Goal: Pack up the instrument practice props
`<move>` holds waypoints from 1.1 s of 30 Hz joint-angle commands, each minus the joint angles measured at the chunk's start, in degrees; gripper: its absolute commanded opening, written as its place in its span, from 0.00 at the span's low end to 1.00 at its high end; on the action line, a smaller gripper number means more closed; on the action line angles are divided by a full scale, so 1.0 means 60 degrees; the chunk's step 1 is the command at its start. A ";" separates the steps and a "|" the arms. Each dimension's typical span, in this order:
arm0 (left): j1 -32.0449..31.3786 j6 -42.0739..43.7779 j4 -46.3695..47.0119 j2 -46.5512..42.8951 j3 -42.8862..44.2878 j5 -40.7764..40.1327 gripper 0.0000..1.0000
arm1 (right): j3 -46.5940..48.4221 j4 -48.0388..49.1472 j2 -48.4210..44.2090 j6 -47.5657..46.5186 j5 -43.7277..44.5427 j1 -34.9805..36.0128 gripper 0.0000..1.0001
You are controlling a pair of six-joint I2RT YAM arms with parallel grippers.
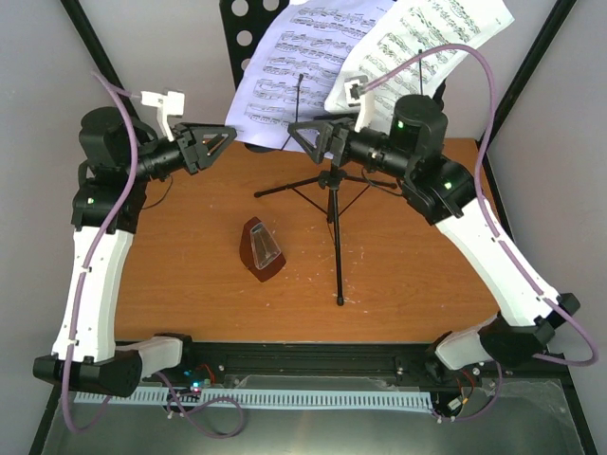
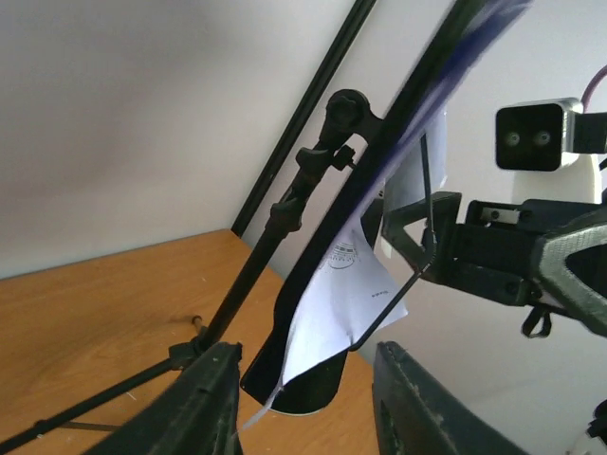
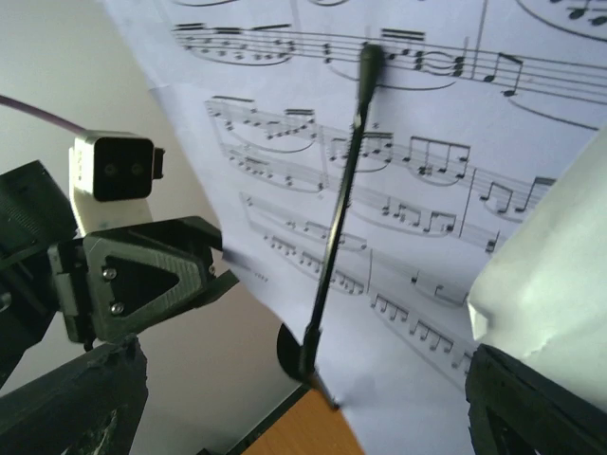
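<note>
The black tripod music stand (image 1: 334, 204) stands at the middle back of the table. Its perforated desk (image 1: 248, 28) carries two white sheet-music pages, one on the left (image 1: 303, 66) and one on the right (image 1: 427, 43). The red-brown metronome (image 1: 263, 248) sits on the table in front. My left gripper (image 1: 228, 140) is open just left of the left page's lower edge. My right gripper (image 1: 296, 137) is open facing it from the right. In the left wrist view a page corner (image 2: 341, 303) and the desk's lower edge (image 2: 313, 379) lie ahead of the open left gripper (image 2: 303, 403). The right wrist view shows the open right gripper (image 3: 303, 417) below the page (image 3: 398, 190) and a wire page holder (image 3: 337, 218).
The wooden table (image 1: 190, 284) has black frame posts (image 1: 95, 57) at its back corners and grey walls behind. The stand's tripod legs (image 1: 285, 187) spread across the back middle; one leg (image 1: 339, 275) reaches toward the front. The two grippers are close together under the pages.
</note>
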 commanded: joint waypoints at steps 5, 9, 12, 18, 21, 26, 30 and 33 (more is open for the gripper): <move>0.0060 0.0402 -0.0384 0.0338 0.0554 0.0098 0.28 | 0.1507 -0.0177 0.1164 0.0542 0.0036 -0.0092 0.83; 0.0060 0.0388 -0.0280 0.0471 0.0558 0.0129 0.11 | 0.1735 0.0195 0.1398 0.0527 0.0136 -0.0092 0.72; 0.0060 0.0296 0.0003 0.0518 0.0457 0.0264 0.01 | 0.1770 0.0531 0.1502 0.0350 0.0104 -0.0092 0.64; 0.0060 0.0062 0.0549 0.0400 0.0155 0.0437 0.00 | 0.1773 0.0796 0.1672 0.0157 0.0231 -0.0092 0.41; 0.0070 0.0006 0.0494 0.0266 0.0021 -0.0052 0.00 | 0.1699 0.0883 0.1698 0.0016 0.0273 -0.0092 0.22; 0.0231 -0.0263 0.0626 -0.0086 -0.0473 -0.0833 0.00 | 0.1082 0.1396 0.1559 -0.0263 0.0333 -0.0092 0.03; 0.0397 -0.0544 0.0740 -0.0284 -0.0744 -0.1169 0.00 | 0.0316 0.2393 0.1280 -0.0497 0.0162 -0.0092 0.03; 0.0539 -0.0713 0.0808 -0.0537 -0.1008 -0.1682 0.00 | -0.0343 0.3115 0.0937 -0.0543 0.0324 -0.0092 0.03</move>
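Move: The left hand, half closed, has the lower-left corner of the left music sheet about 2 cm ahead, 1 cm to its right and 1 cm below; that sheet's middle is some 10 cm ahead, 12 cm right and 8 cm higher. The open right hand has the left clip rod about 4 cm ahead, 2 cm left and 1 cm above. From it the right sheet's middle lies roughly 20 cm to the right, 10 cm ahead and 8 cm up. The left fingers shut on the left sheet's lower-left corner after easing forward and down, then draw it about 2 cm to the left and slightly down. Meanwhile the right hand reaches about 5 cm forward and left over the same sheet, closes its fingers on the left clip rod, and tips up slightly while holding it. ##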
